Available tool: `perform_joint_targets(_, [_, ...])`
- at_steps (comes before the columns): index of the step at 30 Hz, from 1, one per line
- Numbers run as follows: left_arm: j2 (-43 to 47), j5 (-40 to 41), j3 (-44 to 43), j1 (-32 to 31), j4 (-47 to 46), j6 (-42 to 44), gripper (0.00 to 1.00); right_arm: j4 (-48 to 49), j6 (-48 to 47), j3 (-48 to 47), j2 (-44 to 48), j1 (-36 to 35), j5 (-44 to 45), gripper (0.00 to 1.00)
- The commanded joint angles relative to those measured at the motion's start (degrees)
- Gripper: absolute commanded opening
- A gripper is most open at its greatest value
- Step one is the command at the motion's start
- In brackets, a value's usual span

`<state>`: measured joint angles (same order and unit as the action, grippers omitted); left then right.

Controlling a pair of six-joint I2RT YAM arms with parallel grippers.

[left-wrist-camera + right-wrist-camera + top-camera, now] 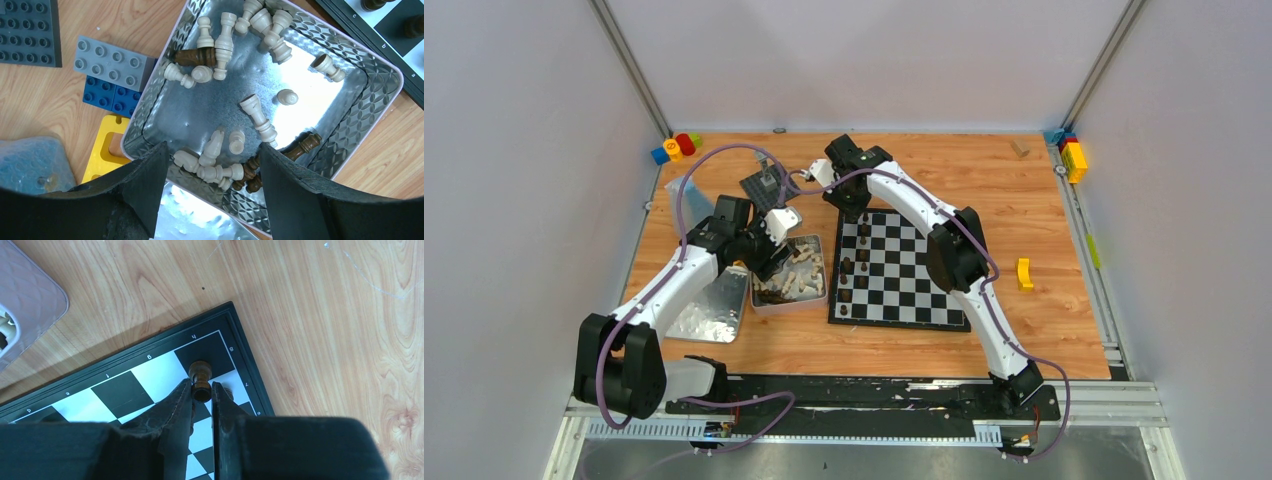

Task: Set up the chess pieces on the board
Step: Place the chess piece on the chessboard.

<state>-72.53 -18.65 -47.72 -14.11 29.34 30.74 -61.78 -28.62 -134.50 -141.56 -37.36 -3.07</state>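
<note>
The board [914, 285] of black and silvery-white checks lies at the table's middle, with several dark brown chess pieces [848, 280] standing along its left columns. My right gripper [854, 208] hangs over the board's far left corner. In the right wrist view it [202, 387] is shut on a dark brown piece [200, 371] above the corner square of the board [120, 390]. My left gripper [212, 146] stands open over the left edge of a shiny tin [370, 100]. In the tin lie cream pieces [257, 117] and a few dark brown ones [195, 56].
The tin's lid [709, 310] lies left of the tin [789, 305]. A dark grey studded baseplate [30, 30], grey [112, 60], blue [107, 95] and yellow [102, 145] bricks and a plastic bag [30, 160] sit near the tin. A yellow brick [1024, 273] lies right of the board.
</note>
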Motion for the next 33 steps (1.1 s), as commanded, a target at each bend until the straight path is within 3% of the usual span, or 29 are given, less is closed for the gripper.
perform_joint_targets(1, [2.0,0.0,-0.2,0.2,-1.5,-0.7,0.74,3.1,0.6,-0.7,0.7,-0.4,-0.1,0.03])
perform_joint_targets(14, [1.9,0.0,-0.1,0.1,-1.6,-0.6,0.75,3.4,0.6,-0.1,0.2,-0.4,0.0,0.06])
perform_joint_targets(29, [2.7,0.7,0.1,0.2,-1.6,-0.6,0.75,4.4,2.4,-0.2,1.6,-0.3,-0.4,0.43])
perform_joint_targets(33, [3.5,1.4,0.5,0.2,-2.5,-1.0,0.77,5.1,3.8,-0.1,4.0,-0.3,-0.8,0.48])
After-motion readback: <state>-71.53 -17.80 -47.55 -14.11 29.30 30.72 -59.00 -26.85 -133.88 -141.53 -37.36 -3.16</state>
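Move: The right gripper holds a dark chess piece over the board's far-left corner square; the middle of that square lies about 1 cm ahead of this hand, 1 cm to its left and 4 cm below. One dark piece stands about 3 cm to the right of that square, and another one square behind that piece. The box of pieces is centred some 12 cm back and 13 cm left. From the left hand, the corner square lies roughly 11 cm ahead and 14 cm right, 8 cm lower. Keep the right fingers pinched on the dark piece and ease it just under 1 cm forward and left, towards the middle of the corner square, staying at nearly the same height. Then pause and spread the fingers to a little under half open, letting go of the piece while the hand stays low around it. ##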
